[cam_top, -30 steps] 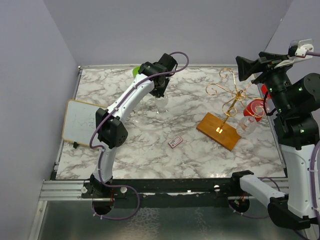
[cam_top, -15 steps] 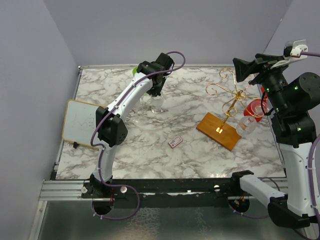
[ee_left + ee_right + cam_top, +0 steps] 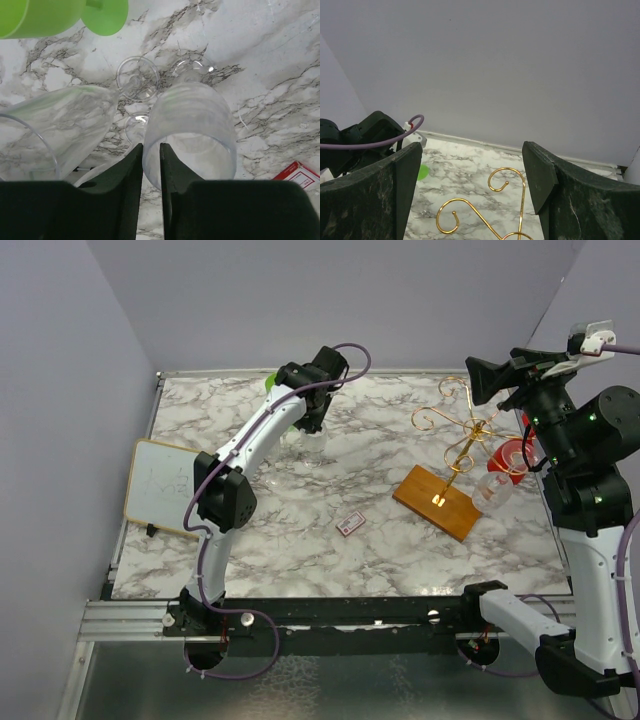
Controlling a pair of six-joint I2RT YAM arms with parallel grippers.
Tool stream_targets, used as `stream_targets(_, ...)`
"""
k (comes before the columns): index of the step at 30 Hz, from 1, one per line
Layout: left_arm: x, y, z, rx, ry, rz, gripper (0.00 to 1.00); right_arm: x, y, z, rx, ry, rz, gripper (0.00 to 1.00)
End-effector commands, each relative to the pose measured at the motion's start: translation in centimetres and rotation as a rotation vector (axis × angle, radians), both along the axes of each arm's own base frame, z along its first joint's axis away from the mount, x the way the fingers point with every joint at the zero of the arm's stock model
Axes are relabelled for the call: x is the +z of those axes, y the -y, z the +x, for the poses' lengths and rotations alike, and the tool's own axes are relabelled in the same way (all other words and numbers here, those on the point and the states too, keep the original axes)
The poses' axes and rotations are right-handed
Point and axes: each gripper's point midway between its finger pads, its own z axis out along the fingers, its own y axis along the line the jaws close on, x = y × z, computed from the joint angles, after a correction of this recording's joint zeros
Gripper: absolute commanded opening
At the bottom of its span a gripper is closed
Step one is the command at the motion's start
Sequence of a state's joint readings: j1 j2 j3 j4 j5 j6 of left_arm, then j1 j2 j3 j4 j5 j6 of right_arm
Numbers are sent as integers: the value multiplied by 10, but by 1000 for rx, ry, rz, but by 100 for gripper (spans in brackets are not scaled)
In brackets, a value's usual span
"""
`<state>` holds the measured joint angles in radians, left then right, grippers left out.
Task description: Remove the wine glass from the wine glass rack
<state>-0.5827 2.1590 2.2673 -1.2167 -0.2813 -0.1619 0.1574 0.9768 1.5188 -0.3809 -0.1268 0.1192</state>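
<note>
A clear wine glass [image 3: 192, 127] stands upright on the marble at the back left. My left gripper [image 3: 151, 150] straddles its near rim, one finger outside and one inside the bowl. The jaws stand slightly open and the rim wall lies against the outer finger. In the top view this gripper [image 3: 312, 425] points down onto the glass [image 3: 312, 447]. The gold wire wine glass rack [image 3: 462, 428] stands on its brown wooden base [image 3: 438, 502] at the right, and another clear glass [image 3: 495, 490] hangs beside it. My right gripper [image 3: 482, 380] hovers open above the rack's curls [image 3: 492, 197].
A second clear glass [image 3: 60, 125] stands upright just left of the first one. A green glass [image 3: 50, 12] stands behind it. A whiteboard [image 3: 165, 485] rests at the table's left edge. A small red card [image 3: 350, 524] lies mid-table, and a red object [image 3: 515, 455] sits by the rack.
My left arm shifted slightly left and set the clear glass on the marble, and its jaws have eased apart a little. The right arm nudged left, then stayed still.
</note>
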Motion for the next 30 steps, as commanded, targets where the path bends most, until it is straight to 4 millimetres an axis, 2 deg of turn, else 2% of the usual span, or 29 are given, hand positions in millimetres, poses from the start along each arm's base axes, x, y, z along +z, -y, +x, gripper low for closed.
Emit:
stream_targets(1,19,-2,8,17,59,-7,25,8,-5,-7,31,33,4,82)
stream_targets(8,47,-5,9,26,129,-36,37,6,-6,-9,38,25,3,82)
stream_targets(12,67,-3,6,21,165,-77,40,1,-6,-10,36,7,-2,82)
stream_targets(21,121,4,-10,-45,262,-196,53,-11,1,-16,7,-53,-21,82)
stream_targets(26,153,10,-29,-116,319,-294,59,-27,9,-25,-27,-124,-47,82)
stream_targets(29,162,32,-54,-212,324,-420,65,-40,16,-30,-62,-195,-66,82)
stream_targets(30,170,40,-68,-255,338,-484,67,-44,18,-33,-69,-216,-76,82)
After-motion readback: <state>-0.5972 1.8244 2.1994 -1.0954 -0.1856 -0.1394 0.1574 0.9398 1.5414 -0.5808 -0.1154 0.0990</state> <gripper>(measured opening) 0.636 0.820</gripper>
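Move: A clear wine glass already stands under the left hand, its rim between the fingertips, with its middle about 3 cm to the right and 9 cm below. A second clear glass stands about 3 cm left and 2 cm ahead of the hand. A third is about 3 cm left and 6 cm back, and the green glass 2 cm left and 9 cm ahead. From the right hand, the glass at the left fingers lies roughly 12 cm ahead, 24 cm left and 42 cm below. Opening wide around the rim, the left fingers let go of the clear glass while the hand barely rises at first. The hand then lifts quickly, some 14 cm in all, coming clear above the glass, easing back about 3 cm at the end and tilting so the fingertips swing forward. The open right hand sinks about 3 cm and draws back a little above the rack, tipping slightly down. ##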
